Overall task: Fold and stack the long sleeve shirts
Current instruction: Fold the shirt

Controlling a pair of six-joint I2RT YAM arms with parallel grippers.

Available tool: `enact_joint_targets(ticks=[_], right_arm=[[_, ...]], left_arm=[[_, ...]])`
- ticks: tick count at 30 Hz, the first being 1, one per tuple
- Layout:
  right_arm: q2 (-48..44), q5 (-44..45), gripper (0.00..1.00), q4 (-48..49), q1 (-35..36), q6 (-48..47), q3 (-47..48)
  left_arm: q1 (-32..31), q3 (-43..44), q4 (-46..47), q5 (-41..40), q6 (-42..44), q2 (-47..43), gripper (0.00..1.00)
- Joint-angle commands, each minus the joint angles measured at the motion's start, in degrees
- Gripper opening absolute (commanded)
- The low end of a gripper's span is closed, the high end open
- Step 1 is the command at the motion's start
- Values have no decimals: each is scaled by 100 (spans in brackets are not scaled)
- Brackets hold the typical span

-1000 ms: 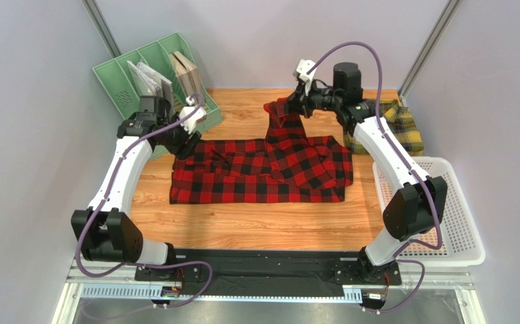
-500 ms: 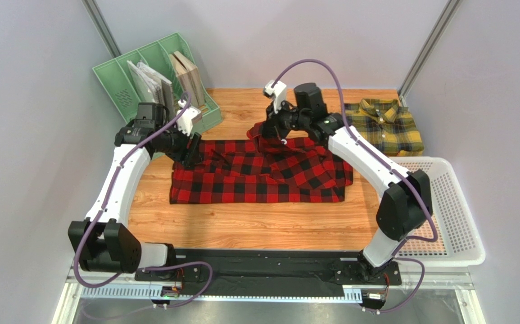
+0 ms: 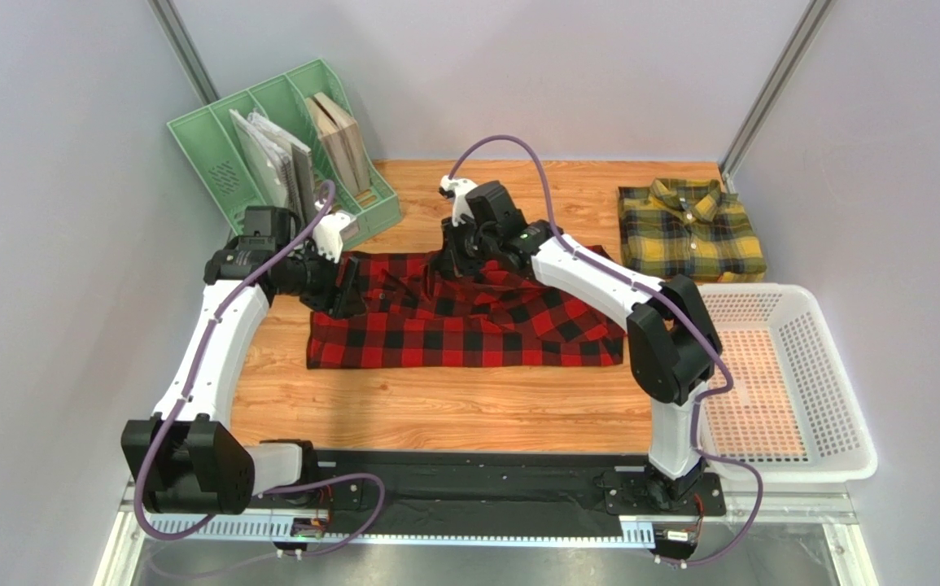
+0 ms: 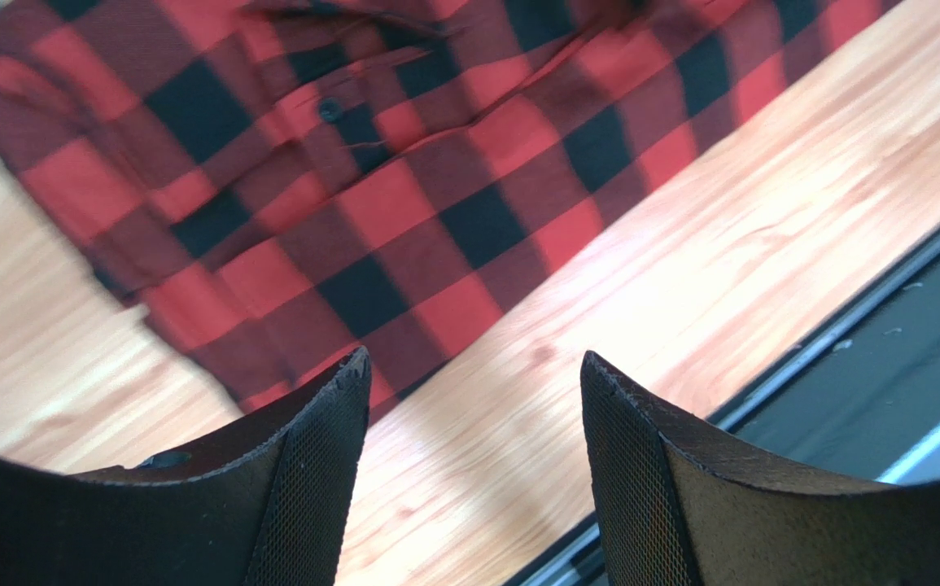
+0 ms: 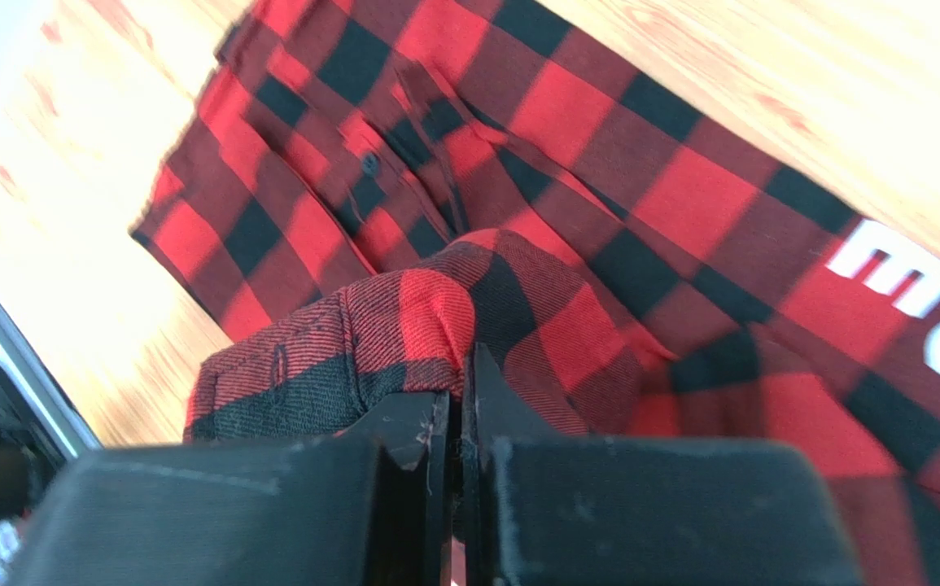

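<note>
The red-and-black check shirt (image 3: 475,320) lies spread across the middle of the wooden table, white letters (image 5: 915,293) showing in the right wrist view. My right gripper (image 3: 454,250) is shut on a fold of the red shirt's cloth (image 5: 401,330), held over the shirt's upper middle. My left gripper (image 3: 343,287) hovers open at the shirt's left end; between its fingers (image 4: 316,464) I see bare wood and the shirt's edge (image 4: 352,232). The yellow-and-green check shirt (image 3: 690,230) lies folded at the back right.
A green file rack (image 3: 279,141) with books stands at the back left, close behind my left arm. A white perforated basket (image 3: 792,379) sits at the right edge. Grey walls close in both sides.
My right gripper has carried the pinched red cloth leftward and down, from the back middle-right to over the shirt's upper middle. The left gripper has shifted slightly toward the shirt's left end.
</note>
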Motion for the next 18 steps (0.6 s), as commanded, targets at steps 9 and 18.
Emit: enact_joint_targets(ticks=[9,18], right_arm=[[376,723,0,287,327,794,633],[279,741,0,279,319,671,510]], left_arm=[[-796,-555,2330,159,-1405,-12,69],[-1230,-257,2682,-354,-815,585,68]])
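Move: Some 16 cm to the left hand's right, 5 cm ahead and about 5 cm below hangs the shirt flap already pinched by the right fingers. Under it, the shirt's left half lies about 5 cm right of the left hand, level with it and some 11 cm down; from the right hand that half lies about 12 cm left, 7 cm back and 8 cm below. The green rack stands about 24 cm ahead of the left hand and 10 cm to its left. Swinging to the right above the shirt, the left hand travels about 7 cm towards the flap in the right fingers, later also reaching some 4 cm forward, its wrist tilting about 10 degrees and its fingers staying open without touching cloth. The right hand keeps its pinch on the flap, carries it nearly 3 cm further left, then all but stops, turning slightly clockwise. ##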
